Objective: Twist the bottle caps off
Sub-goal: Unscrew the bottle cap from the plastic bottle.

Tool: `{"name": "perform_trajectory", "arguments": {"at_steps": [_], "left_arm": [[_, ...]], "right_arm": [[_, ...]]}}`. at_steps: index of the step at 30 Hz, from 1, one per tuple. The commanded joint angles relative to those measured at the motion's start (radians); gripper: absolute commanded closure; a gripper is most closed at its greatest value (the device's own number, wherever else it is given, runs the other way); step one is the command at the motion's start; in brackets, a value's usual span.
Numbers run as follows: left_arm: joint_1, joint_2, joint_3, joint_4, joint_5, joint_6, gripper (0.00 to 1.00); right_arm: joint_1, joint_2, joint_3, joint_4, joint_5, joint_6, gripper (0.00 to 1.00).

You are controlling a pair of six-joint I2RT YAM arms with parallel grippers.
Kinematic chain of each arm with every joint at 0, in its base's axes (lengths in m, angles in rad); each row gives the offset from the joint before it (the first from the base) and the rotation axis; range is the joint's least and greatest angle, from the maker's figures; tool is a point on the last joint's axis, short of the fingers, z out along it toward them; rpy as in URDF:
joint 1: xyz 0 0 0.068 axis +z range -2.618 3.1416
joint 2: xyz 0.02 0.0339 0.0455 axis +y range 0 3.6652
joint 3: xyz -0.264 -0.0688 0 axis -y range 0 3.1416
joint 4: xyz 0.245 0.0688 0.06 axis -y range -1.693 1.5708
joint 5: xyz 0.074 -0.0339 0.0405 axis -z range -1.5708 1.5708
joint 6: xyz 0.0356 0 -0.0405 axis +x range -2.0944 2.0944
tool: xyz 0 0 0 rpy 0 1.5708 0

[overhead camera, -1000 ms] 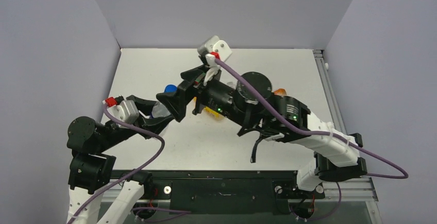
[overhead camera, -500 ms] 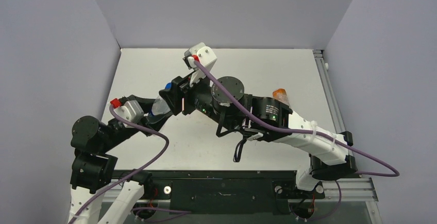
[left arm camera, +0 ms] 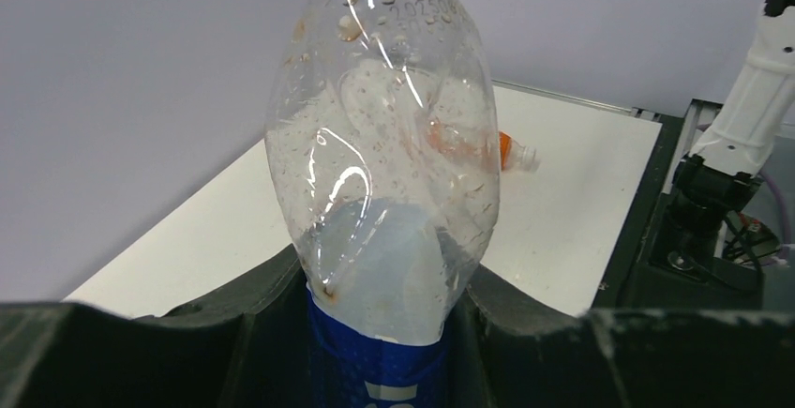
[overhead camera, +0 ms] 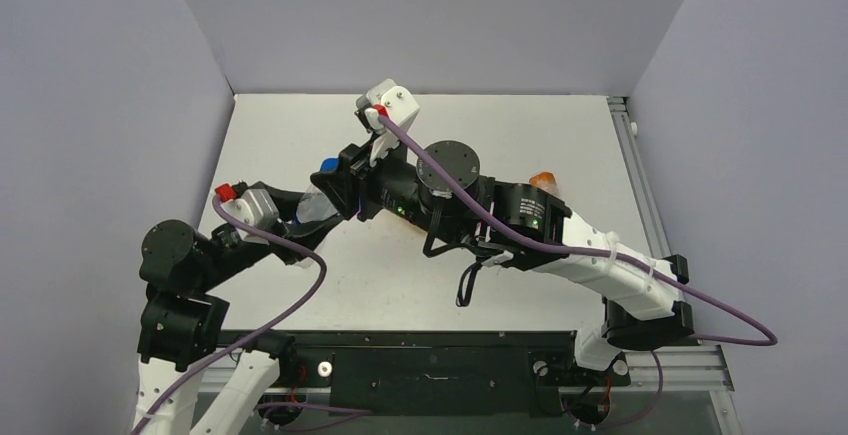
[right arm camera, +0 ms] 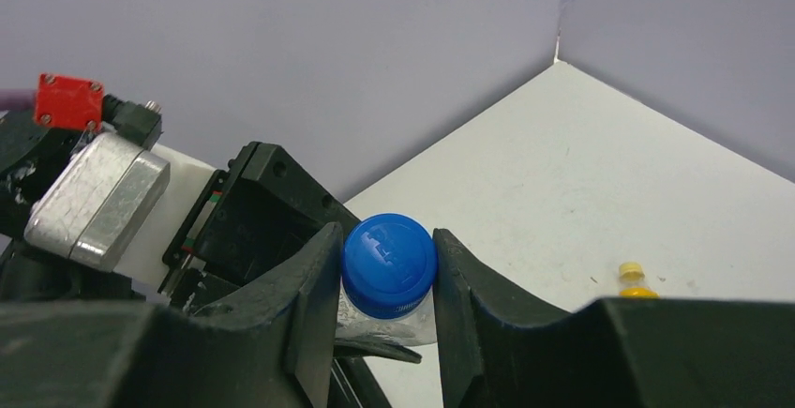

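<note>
A clear bottle [left arm camera: 384,192] with a blue label stands tilted in my left gripper [left arm camera: 380,333], whose jaws are shut round its lower body. In the top view the bottle [overhead camera: 312,205] leans up and to the right from the left gripper [overhead camera: 300,223]. Its blue cap [right arm camera: 388,263] sits squeezed between both fingers of my right gripper [right arm camera: 387,249], which is shut on it. From above, the right gripper [overhead camera: 338,183] covers most of the blue cap [overhead camera: 327,167]. An orange bottle [left arm camera: 506,148] with a whitish cap [left arm camera: 528,156] lies on the table behind.
The orange bottle [overhead camera: 543,179] lies at the table's right middle, beside the right arm. A yellow bottle [right arm camera: 637,288] with a yellow cap [right arm camera: 632,268] shows at the right of the right wrist view. Grey walls close in the white table [overhead camera: 560,135].
My right gripper has swung left onto the bottle's top and closed from wide open onto the blue cap. The left gripper has kept its hold and sunk slightly.
</note>
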Motion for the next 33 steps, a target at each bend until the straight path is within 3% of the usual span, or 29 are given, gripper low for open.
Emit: {"name": "perform_trajectory", "arguments": {"at_steps": [1, 4, 8, 11, 13, 14, 16, 18, 20, 24, 29, 33], "left_arm": [[0.003, 0.032, 0.073, 0.023, 0.191, -0.145, 0.87], [0.003, 0.053, 0.082, 0.095, 0.321, -0.338, 0.87], [0.002, 0.072, 0.054, 0.33, 0.459, -0.638, 0.87], [0.003, 0.077, 0.043, 0.453, 0.489, -0.724, 0.87], [0.003, 0.078, 0.045, 0.458, 0.486, -0.731, 0.87], [0.003, 0.079, 0.045, 0.457, 0.486, -0.73, 0.87], [0.002, 0.078, 0.041, 0.448, 0.474, -0.702, 0.88], [0.002, 0.074, 0.052, 0.325, 0.439, -0.6, 0.88], [0.002, 0.07, 0.068, 0.197, 0.355, -0.457, 0.88], [0.003, 0.061, 0.071, 0.056, 0.228, -0.225, 0.88], [0.002, 0.037, 0.045, 0.012, 0.142, -0.079, 0.88], [0.003, 0.024, 0.035, -0.003, 0.102, -0.041, 0.88]], "right_arm": [[-0.027, -0.074, 0.023, 0.038, -0.167, -0.104, 1.0], [-0.035, -0.123, -0.025, 0.067, -0.333, -0.163, 1.0], [-0.04, -0.172, -0.059, 0.067, -0.554, -0.219, 1.0], [-0.045, -0.179, -0.053, 0.036, -0.644, -0.225, 1.0], [-0.046, -0.176, -0.047, 0.016, -0.656, -0.222, 0.88], [-0.046, -0.177, -0.046, 0.011, -0.652, -0.219, 0.65], [-0.046, -0.18, -0.047, 0.011, -0.587, -0.193, 0.29], [-0.045, -0.181, -0.043, 0.022, -0.391, -0.147, 0.22], [-0.042, -0.165, -0.015, 0.029, -0.218, -0.087, 0.2], [-0.026, -0.113, 0.032, -0.001, -0.046, -0.02, 0.19], [0.008, -0.075, 0.04, -0.005, 0.032, -0.03, 0.18], [0.007, -0.013, 0.105, -0.027, 0.048, -0.018, 0.24]]}}
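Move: Between the right fingertips, within about 1 cm of the hand point, sits the blue cap, already pinched. From the left hand, which still grips the bottle's body, the cap lies roughly 12 cm up, 2 cm ahead and 4 cm to the right. Below the right hand by some 47 cm, on the table, the yellow bottle lies about 22 cm ahead and 8 cm right, and the clear bottle 26 cm ahead and 20 cm right. Twisting against each other, both hands swing back about 8 cm and up some 4 cm, the right turning the pinched cap nearly 30 degrees counter-clockwise, the left turning the bottle about 30 clockwise. The right fingers then open wide off the cap; both hands swing forward again and unwind, the right ending farther right and higher, clear of the cap, while the left keeps its grip. ##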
